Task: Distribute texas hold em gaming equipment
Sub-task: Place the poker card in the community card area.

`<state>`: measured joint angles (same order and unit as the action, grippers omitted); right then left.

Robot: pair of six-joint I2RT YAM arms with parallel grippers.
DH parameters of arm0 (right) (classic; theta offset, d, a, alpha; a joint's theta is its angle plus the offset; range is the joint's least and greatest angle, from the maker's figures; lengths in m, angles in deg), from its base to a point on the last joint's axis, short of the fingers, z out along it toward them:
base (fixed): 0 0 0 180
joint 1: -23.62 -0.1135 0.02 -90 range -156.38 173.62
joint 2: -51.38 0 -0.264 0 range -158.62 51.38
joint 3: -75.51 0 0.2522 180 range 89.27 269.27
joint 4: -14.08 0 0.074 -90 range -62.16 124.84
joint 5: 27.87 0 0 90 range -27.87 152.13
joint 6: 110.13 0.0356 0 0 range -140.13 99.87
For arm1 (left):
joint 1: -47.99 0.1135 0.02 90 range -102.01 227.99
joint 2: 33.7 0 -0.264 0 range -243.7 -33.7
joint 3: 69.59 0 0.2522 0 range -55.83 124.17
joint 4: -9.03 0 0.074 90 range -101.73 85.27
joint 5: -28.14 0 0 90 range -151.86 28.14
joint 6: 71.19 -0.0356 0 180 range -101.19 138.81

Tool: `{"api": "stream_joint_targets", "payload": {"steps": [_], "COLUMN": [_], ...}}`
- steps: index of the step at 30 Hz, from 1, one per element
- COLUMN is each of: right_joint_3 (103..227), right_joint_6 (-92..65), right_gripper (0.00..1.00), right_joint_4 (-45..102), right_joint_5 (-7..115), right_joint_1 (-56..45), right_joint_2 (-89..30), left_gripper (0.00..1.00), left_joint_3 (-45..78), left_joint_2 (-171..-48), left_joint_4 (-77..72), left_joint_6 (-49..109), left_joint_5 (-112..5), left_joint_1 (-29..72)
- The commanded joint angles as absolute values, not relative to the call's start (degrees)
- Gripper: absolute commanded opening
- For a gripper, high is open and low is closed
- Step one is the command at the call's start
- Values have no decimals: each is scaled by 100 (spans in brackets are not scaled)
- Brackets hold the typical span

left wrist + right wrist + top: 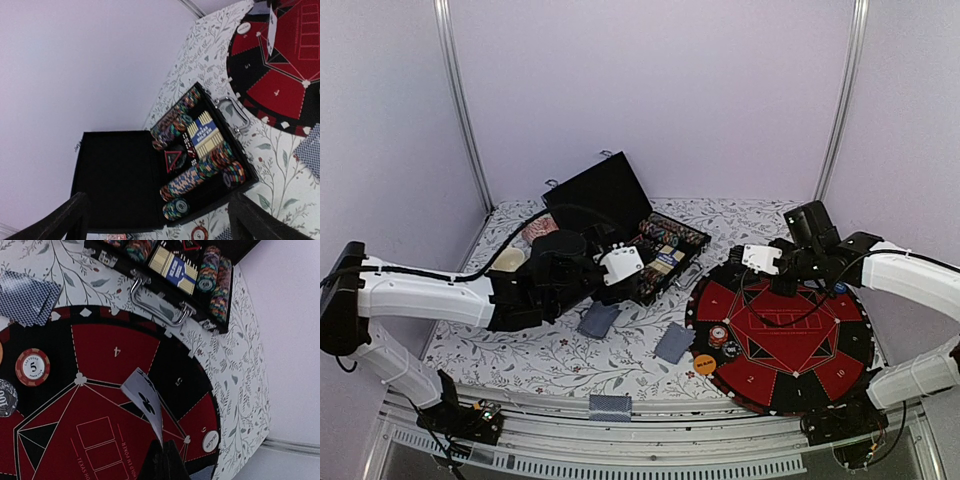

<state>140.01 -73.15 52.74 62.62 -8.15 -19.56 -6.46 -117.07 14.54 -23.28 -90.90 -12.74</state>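
Note:
My left gripper [159, 201] hangs open above the open black case [115, 175], with nothing between its fingers [67, 217]. Rows of multi-coloured poker chips [200, 172] and a boxed deck [204, 134] fill the case. My right gripper [163, 442] is shut on the edge of a playing card [144, 399] showing a club. It holds the card upright over the round red and black mat [115, 352]. On the mat lie a red 5 chip [32, 367], a dark chip [5, 397], an orange button [705, 364] and a white dealer button [210, 441].
Grey-blue face-down cards lie on the floral cloth at left of the mat [599, 318], [674, 343], and near the front edge [610, 407]. A pink dish [538, 230] and a cream cup [508, 258] sit behind my left arm. The case lid [600, 190] stands up.

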Motion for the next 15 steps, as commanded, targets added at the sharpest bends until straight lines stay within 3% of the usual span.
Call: {"api": "stream_joint_targets", "payload": {"steps": [1,7,15], "right_joint_3": [13954,14073,13451], "right_joint_6": [-6565,-5984,-6241], "right_gripper": [1,1,1], "right_joint_4": [5484,5128,5286], "right_joint_5": [6966,7266,6414], "right_joint_1": [-755,-750,-944], "right_joint_2": [-2358,-3096,-3084], "left_gripper": [98,98,98], "left_joint_3": [-501,-361,-450], "left_joint_2": [-11633,-11572,-11479], "left_joint_4": [460,59,36], "left_joint_6": [-1150,-768,-656], "left_joint_5": [-8822,-8494,-8487], "left_joint_1": [-992,-743,-653]}}
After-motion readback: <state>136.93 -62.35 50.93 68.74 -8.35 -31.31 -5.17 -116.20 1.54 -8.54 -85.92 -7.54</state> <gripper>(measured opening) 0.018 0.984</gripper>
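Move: The community card area's middle lies some 9 cm to the right hand's right, about 4 cm back and 14 cm below; that hand already holds the poker card. From the same hand, the red chip stack is roughly 7 cm left and 9 cm back, the black 100 chip about 4 cm left and 13 cm back, and the dealer button around 11 cm ahead and 9 cm right. From the left hand the area lies about 39 cm right, about level ahead, 21 cm below. Downward by about 8 cm, with a small shift to the right, the right hand lowers the poker card towards the community card area, its shut fingers keeping their pinch. Its wrist turns roughly 10 degrees clockwise while the fingers tip down about as much. The left hand, empty and wide open, sinks some 3 cm, drifts left and tips down. ##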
